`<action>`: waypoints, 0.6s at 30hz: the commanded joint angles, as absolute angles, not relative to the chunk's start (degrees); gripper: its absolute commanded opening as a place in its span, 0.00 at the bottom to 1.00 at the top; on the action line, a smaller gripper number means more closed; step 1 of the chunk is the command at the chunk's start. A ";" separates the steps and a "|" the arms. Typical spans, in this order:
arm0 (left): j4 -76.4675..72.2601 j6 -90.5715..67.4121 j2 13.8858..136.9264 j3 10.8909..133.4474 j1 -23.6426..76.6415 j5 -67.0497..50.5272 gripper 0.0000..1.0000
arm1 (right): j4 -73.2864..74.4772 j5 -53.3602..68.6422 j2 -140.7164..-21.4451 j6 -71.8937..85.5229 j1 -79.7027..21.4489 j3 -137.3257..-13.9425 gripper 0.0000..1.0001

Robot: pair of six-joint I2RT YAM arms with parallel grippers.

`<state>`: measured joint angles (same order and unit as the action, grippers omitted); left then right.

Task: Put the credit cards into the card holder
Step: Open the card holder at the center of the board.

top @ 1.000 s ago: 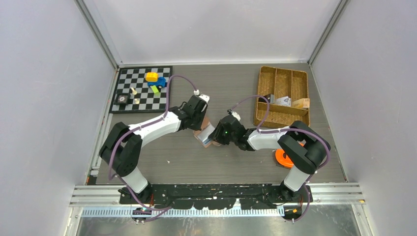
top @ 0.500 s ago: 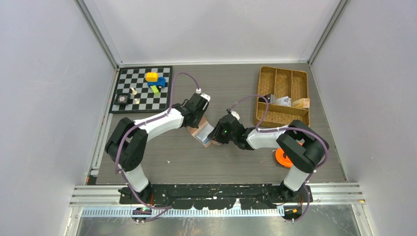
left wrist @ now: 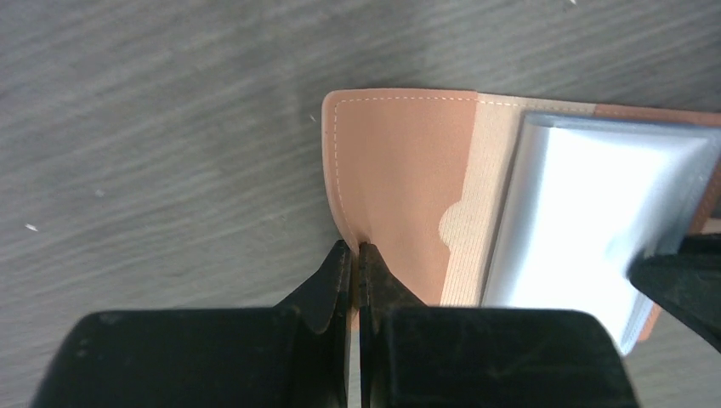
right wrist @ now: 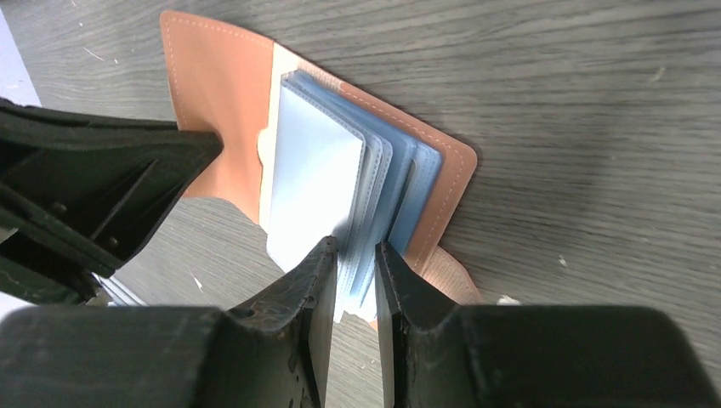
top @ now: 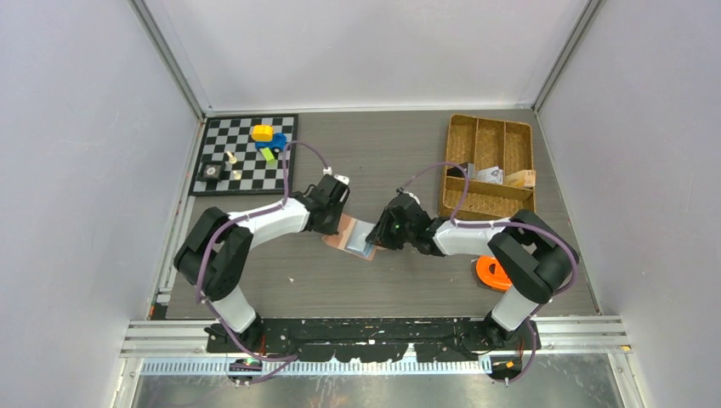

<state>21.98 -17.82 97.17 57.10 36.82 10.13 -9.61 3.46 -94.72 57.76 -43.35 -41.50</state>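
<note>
The card holder lies spread open on the table between both arms, a salmon-pink wallet with clear plastic sleeves inside. My left gripper is shut on the near edge of its left flap. My right gripper is shut on the bunched lower edges of the sleeves, beside the right flap. From above, the left gripper and the right gripper face each other across the holder. Two small items, one pale and one dark, lie in the wicker tray.
The wicker tray stands at the back right, with a small tan box in it. A chessboard with small toys lies at the back left. An orange round object sits by the right arm's base.
The card holder has gone from tilted and partly folded to flat and open. The left gripper has drawn back to the left with its flap; the right wrist has shifted slightly.
</note>
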 commanded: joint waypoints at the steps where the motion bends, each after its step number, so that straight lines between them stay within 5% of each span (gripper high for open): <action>1: 21.46 -26.10 95.75 50.89 38.09 -3.56 0.00 | -6.36 6.33 -92.32 55.44 -43.11 -40.90 0.29; 18: 17.79 -36.51 93.46 48.36 41.48 -4.70 0.00 | -1.20 10.58 -84.81 52.59 -43.20 -43.76 0.28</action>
<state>15.88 -34.20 93.21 50.24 40.91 -3.11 -0.25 9.13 -88.07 53.78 -42.89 -41.39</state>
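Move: The left hand already pinches the outer edge of the card holder's opened cover; the clear sleeves' middle lies about 8 cm to its right, 2 cm back and 1 cm below. The right hand's parted fingers are at the sleeves' right edge, their middle some 3 cm left, 1 cm ahead and 1 cm below. From this hand the opened cover is about 9 cm left and 3 cm ahead, the strap tab about 4 cm right and level. Left hand drags the holder 5 cm back and 5 right; right hand draws sleeves back 3, up 2. ##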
